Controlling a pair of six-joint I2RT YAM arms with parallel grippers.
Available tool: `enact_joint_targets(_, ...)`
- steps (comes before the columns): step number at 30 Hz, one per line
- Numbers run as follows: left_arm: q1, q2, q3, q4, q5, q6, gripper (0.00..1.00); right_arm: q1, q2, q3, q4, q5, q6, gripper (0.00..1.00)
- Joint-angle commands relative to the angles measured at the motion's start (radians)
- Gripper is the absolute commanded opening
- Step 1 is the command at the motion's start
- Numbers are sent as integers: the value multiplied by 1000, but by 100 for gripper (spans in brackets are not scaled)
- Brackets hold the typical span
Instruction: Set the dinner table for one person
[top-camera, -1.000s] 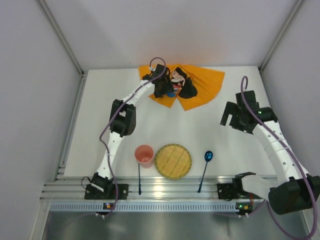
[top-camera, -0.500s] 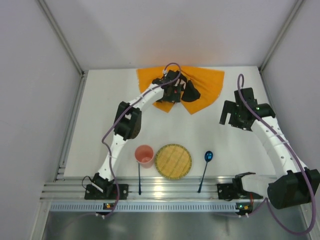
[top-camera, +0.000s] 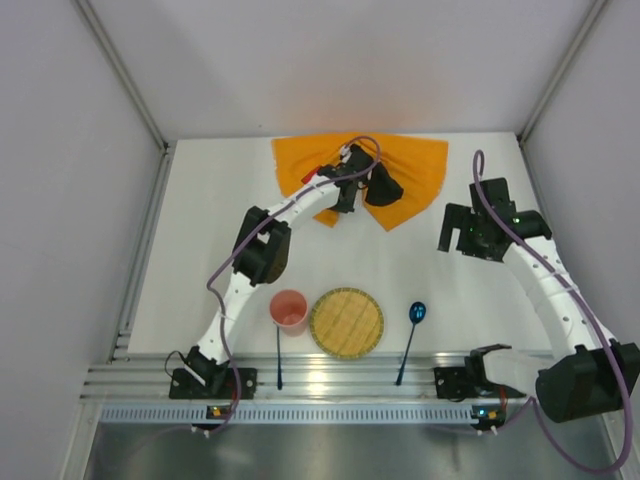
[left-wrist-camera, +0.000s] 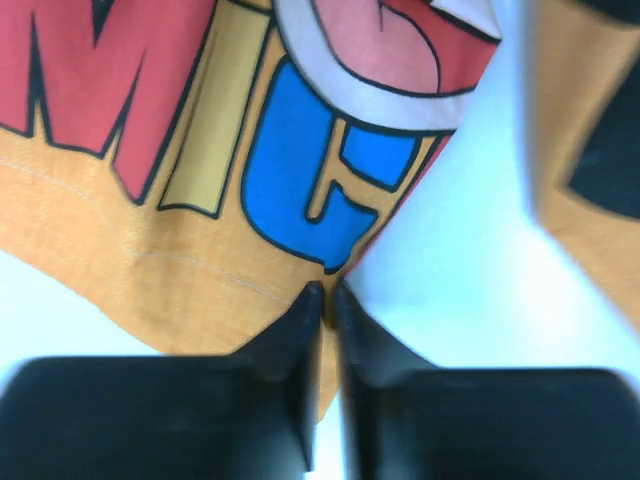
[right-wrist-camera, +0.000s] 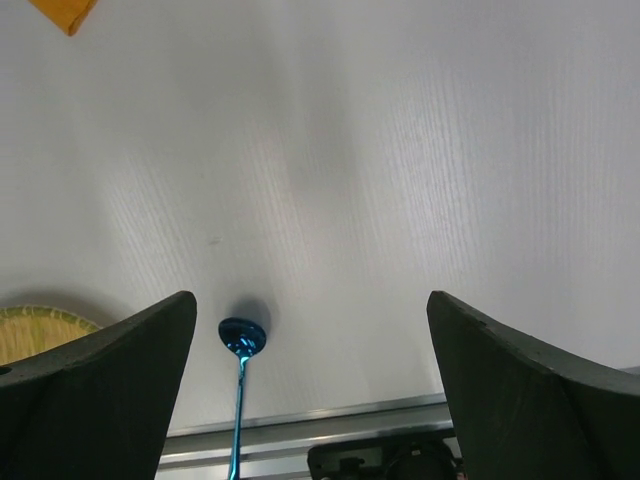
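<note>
The dinner table (top-camera: 200, 230) is the white tabletop. An orange cartoon-print placemat (top-camera: 410, 165) lies partly folded at its back centre. My left gripper (top-camera: 345, 200) sits low on the mat's front edge. In the left wrist view its jaws (left-wrist-camera: 328, 292) are pinched together with the orange hem (left-wrist-camera: 200, 290) between them, so it is shut on the cloth. My right gripper (top-camera: 452, 235) hovers over bare table at the right. It stands wide open and empty (right-wrist-camera: 310, 300), well apart from the blue spoon (right-wrist-camera: 243, 335).
Near the front edge stand a pink cup (top-camera: 289, 310), a round woven plate (top-camera: 346, 322), the blue spoon (top-camera: 415, 313) and a thin dark utensil (top-camera: 279, 358). The metal rail (top-camera: 330, 378) carries both arm bases. Grey walls close in the sides and back.
My left gripper has moved slightly toward the front of the placemat and its jaws have closed on the front hem. The cloth now lies flatter. The right arm has barely shifted.
</note>
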Motion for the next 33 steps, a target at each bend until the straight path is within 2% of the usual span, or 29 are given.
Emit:
enact_joint_targets(1, 31, -25, -85, -151, -97, 21, 10, -7, -8, -19, 68, -110, -24, 100)
enact_joint_targets(3, 34, -68, -150, -142, -112, 16, 0, -7, 23, -33, 132, -190, -25, 100)
enact_joint_targets(4, 36, -86, -176, -129, -116, 7, 0, -6, 35, -39, 160, -304, -27, 100)
enact_joint_targets(7, 44, -160, -275, -100, -77, -16, 0, -6, 118, -45, 269, -425, 9, 100)
enact_joint_targets(12, 45, -261, -389, -63, 9, -24, 0, -4, 343, -21, 460, -537, 123, 100)
enact_joint_targets(17, 45, -330, -482, -47, 68, -41, 0, -4, 561, 59, 490, -422, 194, 100)
enact_joint_targets(20, 44, -355, -524, -31, 128, -56, 0, -4, 635, 94, 484, -340, 208, 100)
enact_joint_targets(26, 44, -399, -605, -24, 113, -49, 0, -47, 712, 130, 493, -258, 265, 100)
enact_joint_targets(33, 53, -418, -605, -34, 85, -18, 0, -110, 769, 156, 490, -157, 306, 100)
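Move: The left hand is already closing at the near edge of the orange cloth, at the fingertips; the cloth's left near corner lies about 5 cm back and 4 cm left of it, the right near corner some 6 cm back and 11 cm right. That right corner is about 17 cm ahead, 15 cm left and 14 cm below the open right hand; the spoon lies about 17 cm back and 11 cm left of it, also 14 cm below. Left fingers finish pinching and drag the cloth's near edge back-left 13 cm; right hand reaches its right corner, open. ##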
